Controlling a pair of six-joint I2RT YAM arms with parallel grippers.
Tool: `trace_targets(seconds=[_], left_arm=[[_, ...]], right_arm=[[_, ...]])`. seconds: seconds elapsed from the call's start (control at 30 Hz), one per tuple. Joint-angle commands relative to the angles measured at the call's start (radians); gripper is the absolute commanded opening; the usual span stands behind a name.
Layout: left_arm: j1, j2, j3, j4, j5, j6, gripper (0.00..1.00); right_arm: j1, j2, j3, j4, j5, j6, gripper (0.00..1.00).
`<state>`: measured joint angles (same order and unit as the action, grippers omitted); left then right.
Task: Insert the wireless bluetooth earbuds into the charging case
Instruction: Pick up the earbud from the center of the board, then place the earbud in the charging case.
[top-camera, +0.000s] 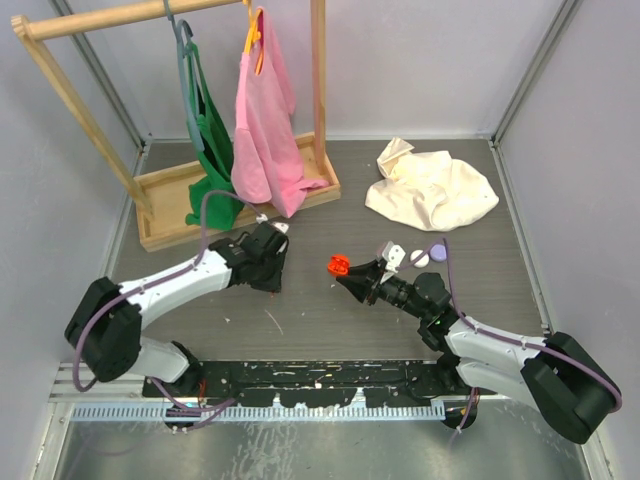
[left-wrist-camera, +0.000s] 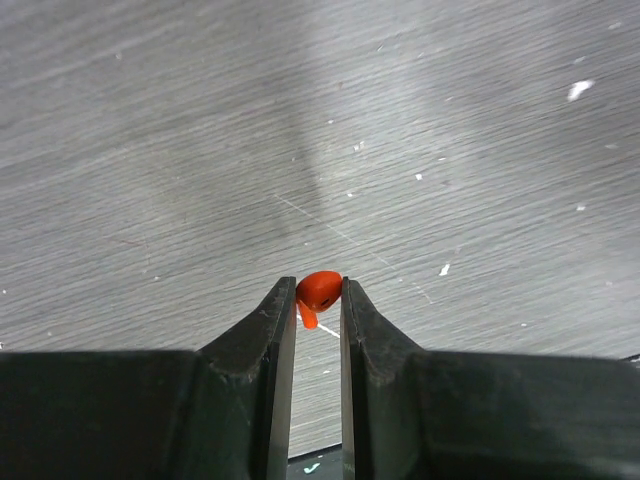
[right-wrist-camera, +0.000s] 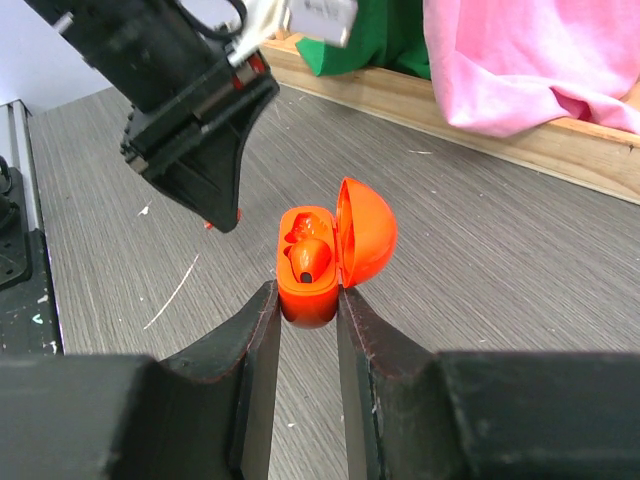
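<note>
My left gripper (left-wrist-camera: 319, 285) is shut on a small red earbud (left-wrist-camera: 321, 291), pinched at the very fingertips just above the grey table, its short stem pointing down. In the top view that gripper (top-camera: 272, 287) hangs left of centre. My right gripper (right-wrist-camera: 307, 292) is shut on the red charging case (right-wrist-camera: 308, 300), lifted off the table with its round lid (right-wrist-camera: 366, 232) swung open to the right. One red earbud (right-wrist-camera: 311, 257) sits in the case. The left gripper (right-wrist-camera: 215, 215) shows just left of the case, apart from it. From above, the case (top-camera: 338, 266) is at mid-table.
Two round discs (top-camera: 427, 255), one white and one lilac, lie beside the right wrist. A cream cloth (top-camera: 430, 185) lies at the back right. A wooden rack (top-camera: 235, 205) with green and pink garments stands at the back left. A black rail (top-camera: 320, 380) runs along the near edge.
</note>
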<state>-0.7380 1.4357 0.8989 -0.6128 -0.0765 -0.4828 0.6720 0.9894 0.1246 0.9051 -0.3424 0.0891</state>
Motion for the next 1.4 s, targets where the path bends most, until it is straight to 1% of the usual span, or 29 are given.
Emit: trace_targets(seconds=[0.0, 0.07, 0.1, 0.2, 0.33, 0.57, 0.7, 0.83, 1.03, 1.17, 1.37], left_arm=[[-0.022, -0.119, -0.019, 0.098, -0.056, -0.012, 0.05], [-0.036, -0.156, -0.037, 0.133, -0.065, -0.013, 0.05], [-0.040, -0.203, -0.047, 0.151, -0.068, -0.014, 0.05], [-0.053, -0.278, -0.077, 0.211, -0.087, -0.017, 0.04], [-0.071, -0.360, -0.121, 0.316, -0.081, -0.014, 0.04], [-0.110, -0.428, -0.180, 0.507, -0.059, 0.035, 0.04], [-0.122, -0.463, -0.222, 0.654, -0.005, 0.065, 0.05], [-0.125, -0.475, -0.249, 0.799, 0.057, 0.087, 0.06], [-0.134, -0.460, -0.276, 0.968, 0.163, 0.119, 0.07], [-0.136, -0.448, -0.294, 1.053, 0.212, 0.123, 0.07], [-0.148, -0.407, -0.301, 1.131, 0.248, 0.126, 0.07]], right_arm=[[-0.003, 0.001, 0.030, 0.081, -0.013, -0.014, 0.01], [-0.003, 0.001, 0.027, 0.086, -0.014, -0.015, 0.01], [-0.004, 0.001, 0.027, 0.086, -0.012, -0.014, 0.01], [-0.004, 0.003, 0.028, 0.089, -0.014, -0.012, 0.01], [-0.004, 0.014, 0.026, 0.102, -0.022, -0.009, 0.01], [-0.003, 0.023, 0.022, 0.123, -0.030, -0.005, 0.01], [-0.003, 0.025, 0.019, 0.135, -0.034, -0.001, 0.01], [-0.003, 0.029, 0.015, 0.153, -0.045, 0.009, 0.00], [-0.003, 0.026, 0.011, 0.169, -0.055, 0.016, 0.01], [-0.004, 0.020, 0.007, 0.179, -0.062, 0.024, 0.01], [-0.003, 0.021, 0.003, 0.196, -0.070, 0.034, 0.01]])
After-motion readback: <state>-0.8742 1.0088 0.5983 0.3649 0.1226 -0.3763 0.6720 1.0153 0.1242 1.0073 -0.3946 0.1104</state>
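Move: The left hand, already holding the orange earbud some 5 cm over the board, is taking it to the open orange charging case, roughly 14 cm to its right, about level with it fore and aft, and some 10 cm higher. The closed white case lies about 30 cm right, 9 cm ahead and 4 cm lower; the purple one sits 4 cm right of the white and 2 cm farther out. In the right hand's own fingertips is the charging case, about 1 cm ahead, 1 cm left and 1 cm above. Keeping its pinch on the earbud, the left hand climbs nearly 19 cm, at first almost straight up, then also some 11 cm to the right towards the open charging case. Its wrist swings around 65 degrees, so the fingers go from pointing down to pointing right and forward. The right hand keeps hold of the case and raises it slightly, about 1.5 cm. ##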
